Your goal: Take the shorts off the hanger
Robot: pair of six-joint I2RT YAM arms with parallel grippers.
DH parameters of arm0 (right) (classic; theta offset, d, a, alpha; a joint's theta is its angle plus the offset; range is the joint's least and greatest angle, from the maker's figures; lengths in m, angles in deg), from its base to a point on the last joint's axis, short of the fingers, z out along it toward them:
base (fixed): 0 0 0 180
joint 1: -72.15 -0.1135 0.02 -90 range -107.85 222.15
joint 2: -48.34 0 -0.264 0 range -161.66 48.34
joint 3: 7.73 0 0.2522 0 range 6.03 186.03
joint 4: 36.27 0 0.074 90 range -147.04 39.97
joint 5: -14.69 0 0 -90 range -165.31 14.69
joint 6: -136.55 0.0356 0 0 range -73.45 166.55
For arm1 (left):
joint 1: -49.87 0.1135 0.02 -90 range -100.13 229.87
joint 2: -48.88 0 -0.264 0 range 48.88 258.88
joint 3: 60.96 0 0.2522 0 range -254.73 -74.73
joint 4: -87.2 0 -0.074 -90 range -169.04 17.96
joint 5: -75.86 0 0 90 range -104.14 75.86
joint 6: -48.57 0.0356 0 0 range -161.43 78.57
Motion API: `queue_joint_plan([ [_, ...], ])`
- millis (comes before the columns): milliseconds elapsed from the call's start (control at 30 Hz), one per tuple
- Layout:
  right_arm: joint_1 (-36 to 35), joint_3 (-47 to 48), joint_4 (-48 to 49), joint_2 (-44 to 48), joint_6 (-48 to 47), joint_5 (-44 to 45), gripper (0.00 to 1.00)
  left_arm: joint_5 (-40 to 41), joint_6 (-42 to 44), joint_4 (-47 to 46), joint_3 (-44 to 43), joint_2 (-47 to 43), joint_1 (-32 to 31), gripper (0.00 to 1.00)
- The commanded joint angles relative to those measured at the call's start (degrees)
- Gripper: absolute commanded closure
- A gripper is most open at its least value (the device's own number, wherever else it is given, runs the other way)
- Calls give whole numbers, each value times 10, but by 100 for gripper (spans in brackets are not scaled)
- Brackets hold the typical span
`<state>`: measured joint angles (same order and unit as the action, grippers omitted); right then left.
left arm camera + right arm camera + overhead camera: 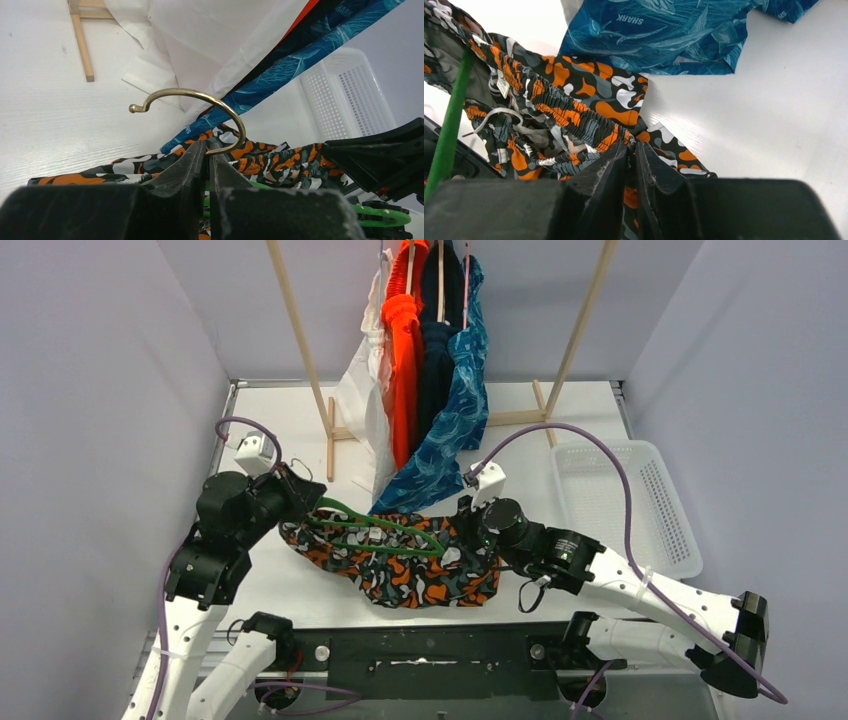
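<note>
The black-orange-white camouflage shorts (400, 580) are held up above the table by my two grippers, still threaded on a green hanger (380, 530). My left gripper (290, 495) sits at their left end, shut on the hanger's brass hook (200, 95), which rises from between the fingertips (197, 150). At the right end, my right gripper (470, 525) is shut on the shorts' elastic waistband (574, 120); the fabric is pinched at the tips of that gripper (631, 145). A white drawstring (494, 114) hangs loose inside the waist.
White (360, 390), orange (403, 360), navy (435, 360) and blue leaf-patterned shorts (450, 430) hang from a wooden rack (300, 340) at the back, the blue hem touching the table. A white perforated basket (620, 500) stands at the right.
</note>
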<state>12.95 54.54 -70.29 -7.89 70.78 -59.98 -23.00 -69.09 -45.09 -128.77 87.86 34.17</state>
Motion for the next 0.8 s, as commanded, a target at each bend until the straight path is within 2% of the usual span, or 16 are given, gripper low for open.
queue_joint_plan([
  [0,4,41,-6,5,-8,5,84,-12,5,-40,-6,-1,3,100],
  [167,4,47,-11,36,8,-7,66,-18,13,-37,7,6,4,100],
  [267,4,35,16,70,10,-49,48,-24,12,-39,23,7,4,100],
  [467,4,-14,115,141,-1,-156,23,-28,14,-48,43,6,4,100],
  [567,5,-25,132,141,-7,-208,17,-31,14,-49,43,8,3,100],
  [667,4,-5,94,88,-30,-250,10,-35,15,-52,44,8,3,100],
  [700,3,7,78,69,-35,-248,10,-36,14,-54,43,7,3,100],
  [767,3,24,61,35,-48,-269,18,-40,13,-53,43,7,3,100],
])
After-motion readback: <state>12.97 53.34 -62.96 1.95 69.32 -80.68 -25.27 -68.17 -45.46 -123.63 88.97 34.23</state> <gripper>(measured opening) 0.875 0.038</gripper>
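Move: The camo shorts' waistband is still pinched in the right fingers; the shorts' middle lies about 9 cm back, 11 cm left and 8 cm below that hand. The green hanger's free end is some 6 cm back, 4 cm left and 4 cm above; the blue shorts' lower edge is about 6 cm ahead, 7 cm left and 7 cm down. From the left hand, gripping the hanger's neck, the camo shorts' middle lies roughly 14 cm back, 14 cm right and 14 cm down. The camo shorts' waistband is let go by the right fingers, which open nearly fully; that hand rises about 8 cm while drawing back some 6 cm, swings counter-clockwise, then sinks slightly and edges left, bringing its spread fingers towards the hanger's free end. The left hand keeps its hold on the hanger's neck and lowers it about 4 cm, tipping down slightly. ##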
